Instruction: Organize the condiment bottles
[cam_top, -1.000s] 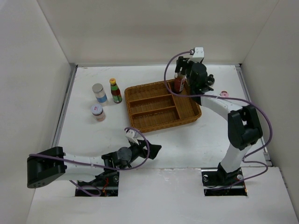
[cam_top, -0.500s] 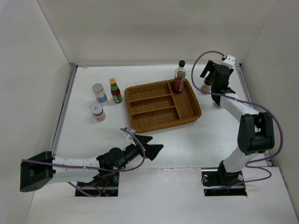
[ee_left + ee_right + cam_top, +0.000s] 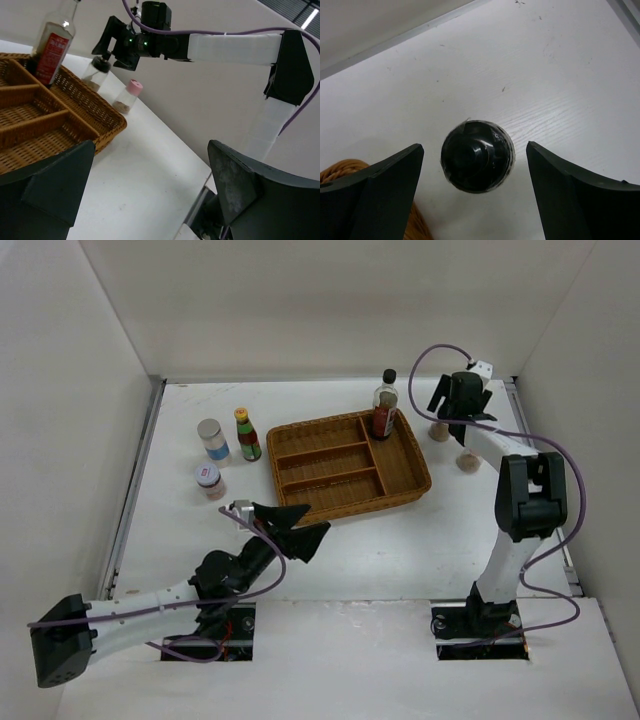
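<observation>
The tall clear black-capped bottle [image 3: 385, 405] stands in the far right compartment of the wicker tray [image 3: 345, 495]; it also shows in the left wrist view [image 3: 52, 42]. My right gripper [image 3: 452, 408] is open, pointing down over the black-capped brown shaker [image 3: 477, 155], a finger on each side and not touching. The pink-capped shaker [image 3: 467, 460] stands just right of it on the table. The green bottle [image 3: 246, 435], silver-lidded jar [image 3: 212, 440] and white-lidded jar [image 3: 208, 481] stand left of the tray. My left gripper [image 3: 295, 525] is open and empty near the tray's front edge.
White walls enclose the table on three sides. A metal rail [image 3: 135, 480] runs along the left edge. The right arm's purple cable [image 3: 420, 365] loops above the tray's far corner. The tray's three left compartments [image 3: 325, 465] hold nothing.
My right gripper left the tall bottle standing in the tray and moved right, over the black-capped shaker. My left gripper moved forward and left, toward the tray's front edge.
</observation>
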Robot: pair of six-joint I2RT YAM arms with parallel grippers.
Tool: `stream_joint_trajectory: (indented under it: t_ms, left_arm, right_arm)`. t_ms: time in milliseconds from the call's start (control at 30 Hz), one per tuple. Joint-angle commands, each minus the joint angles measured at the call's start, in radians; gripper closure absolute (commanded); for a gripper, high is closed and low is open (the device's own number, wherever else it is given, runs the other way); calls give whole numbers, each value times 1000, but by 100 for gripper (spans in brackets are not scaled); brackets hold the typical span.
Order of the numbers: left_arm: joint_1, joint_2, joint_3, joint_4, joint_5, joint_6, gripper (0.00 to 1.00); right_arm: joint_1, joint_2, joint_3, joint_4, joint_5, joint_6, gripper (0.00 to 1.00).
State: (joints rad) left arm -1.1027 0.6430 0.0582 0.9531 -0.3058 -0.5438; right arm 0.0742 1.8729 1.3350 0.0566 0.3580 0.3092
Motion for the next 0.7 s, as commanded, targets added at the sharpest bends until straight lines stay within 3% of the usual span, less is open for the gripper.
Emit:
stream_joint_trajectory:
  t_ms: [0, 200, 367, 667]
  left_arm:
    - [34, -9, -6, 24, 31, 21, 0]
    - [92, 18, 20, 44, 97, 39, 0]
    - [137, -38, 58, 46, 168, 45, 0]
    - [112, -63, 77, 65, 304, 42, 0]
  right_arm:
    - [-15, 37, 81, -30, -14, -1, 12]
    - [-21, 65, 113, -83, -16, 8, 20]
    - [-15, 5, 81, -43, -10, 22, 49]
    - [60, -354, -152, 54, -5, 25, 52]
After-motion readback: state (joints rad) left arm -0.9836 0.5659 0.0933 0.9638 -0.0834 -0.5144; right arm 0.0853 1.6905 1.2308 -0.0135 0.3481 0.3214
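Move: The black-capped bottle stands right under the open right fingers, about 1 cm ahead, 1 cm to the right, its middle some 6 cm below. The sauce bottle is roughly 15 cm to that hand's left, level in reach; the pink-capped jar about 8 cm right and 8 cm nearer; the basket's middle some 24 cm left and 9 cm back. From the left hand the black-capped bottle lies about 38 cm ahead, 35 cm right, 16 cm below. The right fingers pinch the bottle's black cap from both sides after the hand sinks about 2 cm over it. Keeping that grip, the hand then goes up some 5 cm and about as far back, speeding up towards the end. Meanwhile the empty, open left hand edges forward, then rises about 4 cm and eases back, its fingers tilting up some 10 degrees. ##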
